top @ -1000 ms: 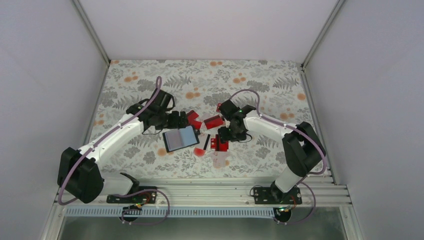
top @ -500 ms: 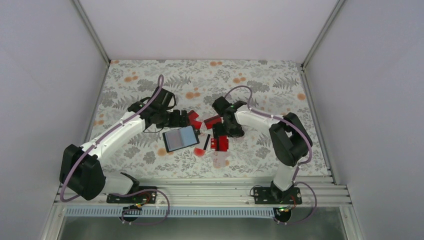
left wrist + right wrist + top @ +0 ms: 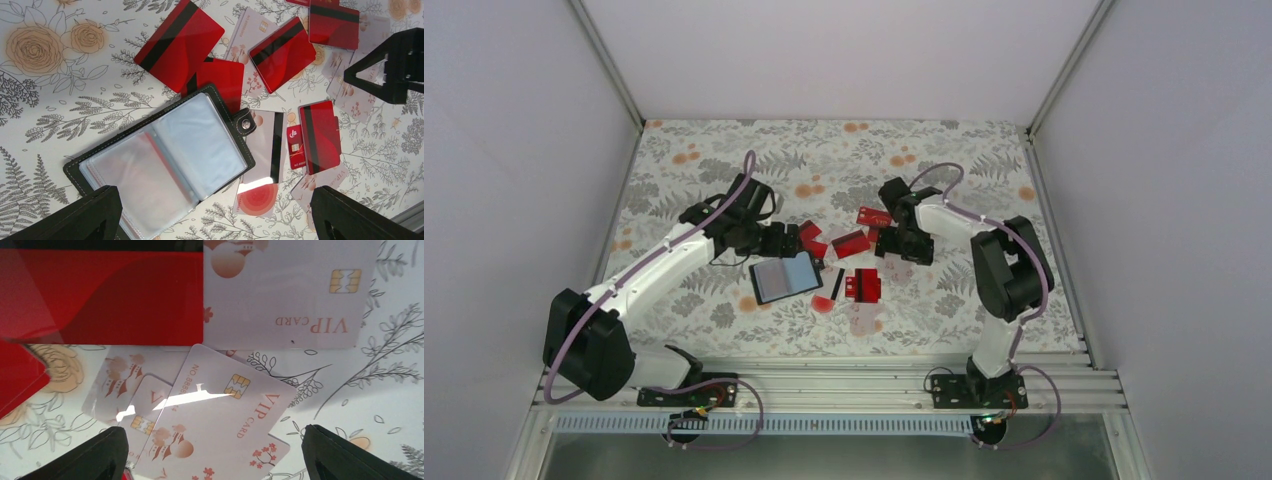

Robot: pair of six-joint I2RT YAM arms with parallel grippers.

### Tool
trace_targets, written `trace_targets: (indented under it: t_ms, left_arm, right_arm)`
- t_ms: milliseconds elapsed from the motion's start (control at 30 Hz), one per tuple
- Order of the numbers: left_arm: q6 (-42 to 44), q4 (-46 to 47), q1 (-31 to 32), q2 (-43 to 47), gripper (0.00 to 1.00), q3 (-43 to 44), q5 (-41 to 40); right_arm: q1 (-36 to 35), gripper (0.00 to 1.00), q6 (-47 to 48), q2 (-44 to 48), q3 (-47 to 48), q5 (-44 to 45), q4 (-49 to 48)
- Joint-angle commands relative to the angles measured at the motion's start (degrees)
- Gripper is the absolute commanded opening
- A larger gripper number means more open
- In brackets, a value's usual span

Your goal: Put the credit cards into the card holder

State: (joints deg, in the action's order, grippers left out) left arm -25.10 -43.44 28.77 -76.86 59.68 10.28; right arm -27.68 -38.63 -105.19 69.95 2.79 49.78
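Note:
The card holder (image 3: 165, 155) lies open on the table, its clear sleeves facing up, also seen as the card holder (image 3: 784, 277) from above. Several red credit cards (image 3: 179, 45) lie scattered beside it, some with a black stripe (image 3: 282, 54); one red card (image 3: 864, 285) sits right of the holder. My left gripper (image 3: 215, 220) hovers open over the holder, holding nothing; from above the left gripper (image 3: 789, 243) hangs at the holder's far edge. My right gripper (image 3: 215, 460) is open above white VIP cards (image 3: 225, 425), beside a red card (image 3: 100, 295). The overhead view places the right gripper (image 3: 896, 245) right of the pile.
A white card with a black stripe and a red round spot (image 3: 260, 195) lies by the holder's clasp. Pale VIP cards (image 3: 350, 90) blend into the floral tablecloth (image 3: 724, 160). White walls enclose three sides; an aluminium rail (image 3: 824, 385) runs along the near edge.
My right gripper has opened wider and swung away from the red card right of the holder, toward the far right. A red card behind it now shows. The left arm has stayed put.

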Motion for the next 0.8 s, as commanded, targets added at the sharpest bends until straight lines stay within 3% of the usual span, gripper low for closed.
trace_targets:
  t_ms: [0,200,400,767]
  left_arm:
    - [2.10,0.10,0.32,1.15,0.95,-0.92,1.03]
    - [2.92,-0.11,0.33,1.53,0.95,-1.54,0.80]
    - [3.33,-0.70,0.23,1.97,0.94,-1.53,0.11]
    - [2.95,-0.81,0.27,1.51,0.94,-1.19,0.52]
  right_arm:
    - [0.74,0.88,-3.29,-2.95,1.29,-1.18,-0.32]
    - [1.80,0.87,-4.04,-5.00,-0.67,-2.19,-3.04]
    - [2.54,0.69,-4.20,-5.10,-4.84,-2.32,-5.27]
    - [2.55,0.60,3.06,-2.39,-9.08,-5.00,-11.45]
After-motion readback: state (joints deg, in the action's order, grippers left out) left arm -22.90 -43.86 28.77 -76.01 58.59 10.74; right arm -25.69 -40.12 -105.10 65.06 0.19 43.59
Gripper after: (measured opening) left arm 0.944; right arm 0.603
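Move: The loose white VIP card lies almost under the open right fingers, its middle about 2 cm below and 1 cm back. From this hand, the striped red card lies some 7 cm ahead and 5 cm left, and a second white card 7 cm ahead and 4 cm right. The red card pair is about 9 cm left and 5 cm back. From the idle left hand, the loose card is roughly 27 cm right, 6 cm back and 13 cm below. The right hand sinks about 2 cm onto the VIP card, then closes partway, its right finger pushing the card left. ##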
